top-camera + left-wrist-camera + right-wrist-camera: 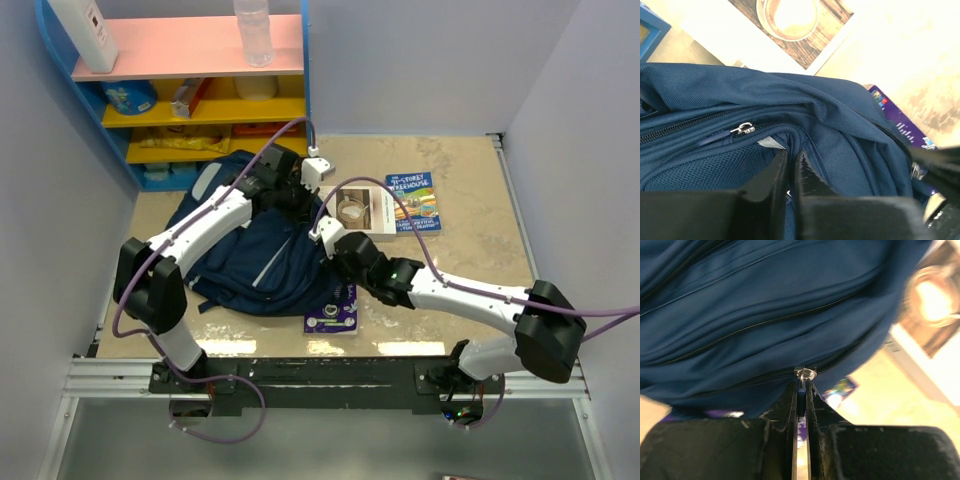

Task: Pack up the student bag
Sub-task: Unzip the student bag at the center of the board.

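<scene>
The student bag (pixel 250 255), a large navy backpack, lies on the table's left half. My left gripper (pixel 290 190) is at the bag's far upper edge. In the left wrist view that gripper (pixel 790 162) is shut on a ridge of the bag's fabric (pixel 840 115), just right of a silver zip slider (pixel 744 129). My right gripper (pixel 325 240) is at the bag's right side. The right wrist view shows it (pixel 801 390) shut on the blue pull tab hanging from a silver zip slider (pixel 805 374) on the bag (pixel 765 305).
A white book with a coffee-cup cover (pixel 365 212) and a blue book (pixel 412 200) lie right of the bag. A purple book (pixel 335 312) pokes out from under its near edge. A blue shelf unit (pixel 200 110) with a bottle (pixel 254 30) stands at the back left.
</scene>
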Controlling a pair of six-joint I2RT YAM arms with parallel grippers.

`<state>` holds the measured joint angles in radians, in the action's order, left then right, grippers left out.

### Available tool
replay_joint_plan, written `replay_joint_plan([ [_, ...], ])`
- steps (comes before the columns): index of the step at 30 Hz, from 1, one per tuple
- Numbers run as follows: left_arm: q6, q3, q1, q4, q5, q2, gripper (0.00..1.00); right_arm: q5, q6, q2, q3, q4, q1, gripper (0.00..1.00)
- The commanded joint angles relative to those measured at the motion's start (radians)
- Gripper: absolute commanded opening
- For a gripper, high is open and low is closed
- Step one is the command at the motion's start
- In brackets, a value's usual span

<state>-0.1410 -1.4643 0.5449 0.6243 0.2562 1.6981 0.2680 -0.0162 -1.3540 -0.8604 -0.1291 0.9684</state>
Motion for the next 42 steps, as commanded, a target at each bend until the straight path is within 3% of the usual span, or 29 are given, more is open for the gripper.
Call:
replay_joint_plan([
  [1, 0.012, -0.108, -0.04, -0.146, 0.061, -0.015, 0.26, -0.052, 0.157, 0.009, 0.041, 0.069, 0.061, 0.0],
  [2, 0.009, -0.114, -0.043, -0.12, 0.074, -0.023, 0.43, -0.05, 0.163, 0.013, 0.058, 0.094, 0.062, 0.0],
  [4, -0.009, -0.087, -0.051, -0.086, 0.106, -0.082, 0.57, -0.053, 0.176, 0.026, 0.067, 0.111, 0.062, 0.0],
  [5, -0.025, -0.041, -0.053, -0.078, 0.116, -0.112, 0.7, -0.053, 0.18, 0.024, 0.066, 0.114, 0.062, 0.0],
  [6, -0.054, -0.018, -0.053, -0.078, 0.133, -0.144, 0.78, -0.049, 0.183, 0.027, 0.066, 0.112, 0.062, 0.0],
  [7, -0.069, 0.002, -0.054, -0.066, 0.144, -0.206, 0.95, -0.047, 0.185, 0.027, 0.067, 0.112, 0.062, 0.0],
  [8, -0.083, 0.04, -0.054, -0.055, 0.147, -0.241, 1.0, -0.047, 0.185, 0.027, 0.069, 0.114, 0.062, 0.0],
  [14, -0.219, 0.241, -0.054, 0.046, 0.175, -0.471, 1.0, -0.032, 0.182, 0.042, 0.077, 0.125, 0.061, 0.0],
  [17, -0.402, 0.359, -0.054, 0.147, 0.201, -0.578, 1.0, -0.024, 0.183, 0.053, 0.087, 0.125, 0.061, 0.0],
  [21, -0.706, 0.513, -0.054, 0.241, 0.123, -0.753, 1.0, -0.016, 0.185, 0.065, 0.096, 0.125, 0.059, 0.0],
  [27, -0.951, 0.613, -0.057, 0.321, 0.106, -0.914, 1.0, -0.013, 0.183, 0.079, 0.097, 0.121, 0.053, 0.0],
  [36, -1.15, 0.752, -0.057, 0.255, 0.018, -0.936, 1.0, -0.023, 0.185, 0.066, 0.061, 0.123, 0.053, 0.0],
  [42, -1.174, 0.814, -0.057, 0.158, -0.024, -0.901, 0.98, -0.029, 0.188, 0.067, 0.058, 0.125, 0.052, 0.0],
])
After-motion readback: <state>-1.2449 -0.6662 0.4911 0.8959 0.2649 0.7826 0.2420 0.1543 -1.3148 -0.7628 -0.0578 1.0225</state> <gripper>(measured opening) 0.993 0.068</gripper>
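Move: The left fingers are shut on a fold of the student bag's upper right side. The bag's near edge, the next place to reach, lies about 20 cm back, 14 cm left and 11 cm lower. The zipper pull is some 10 cm back and 5 cm right of this hand; the coffee-cup book is 12 cm right and 1 cm ahead. The right fingers hold the pull, with that near edge 11 cm back and 19 cm left, and the purple book's middle 9 cm straight back. Let go of the bag fold by opening the left gripper wide, lift it some 10 cm clear, then swing it back about 17 cm and left about 15 cm over the bag. Turn the wrist roughly 45 degrees clockwise and sink towards the near edge with the fingers open. Keep the zipper pull pinched in the right gripper, easing it back and slightly down, about 3 cm, then hold still. ##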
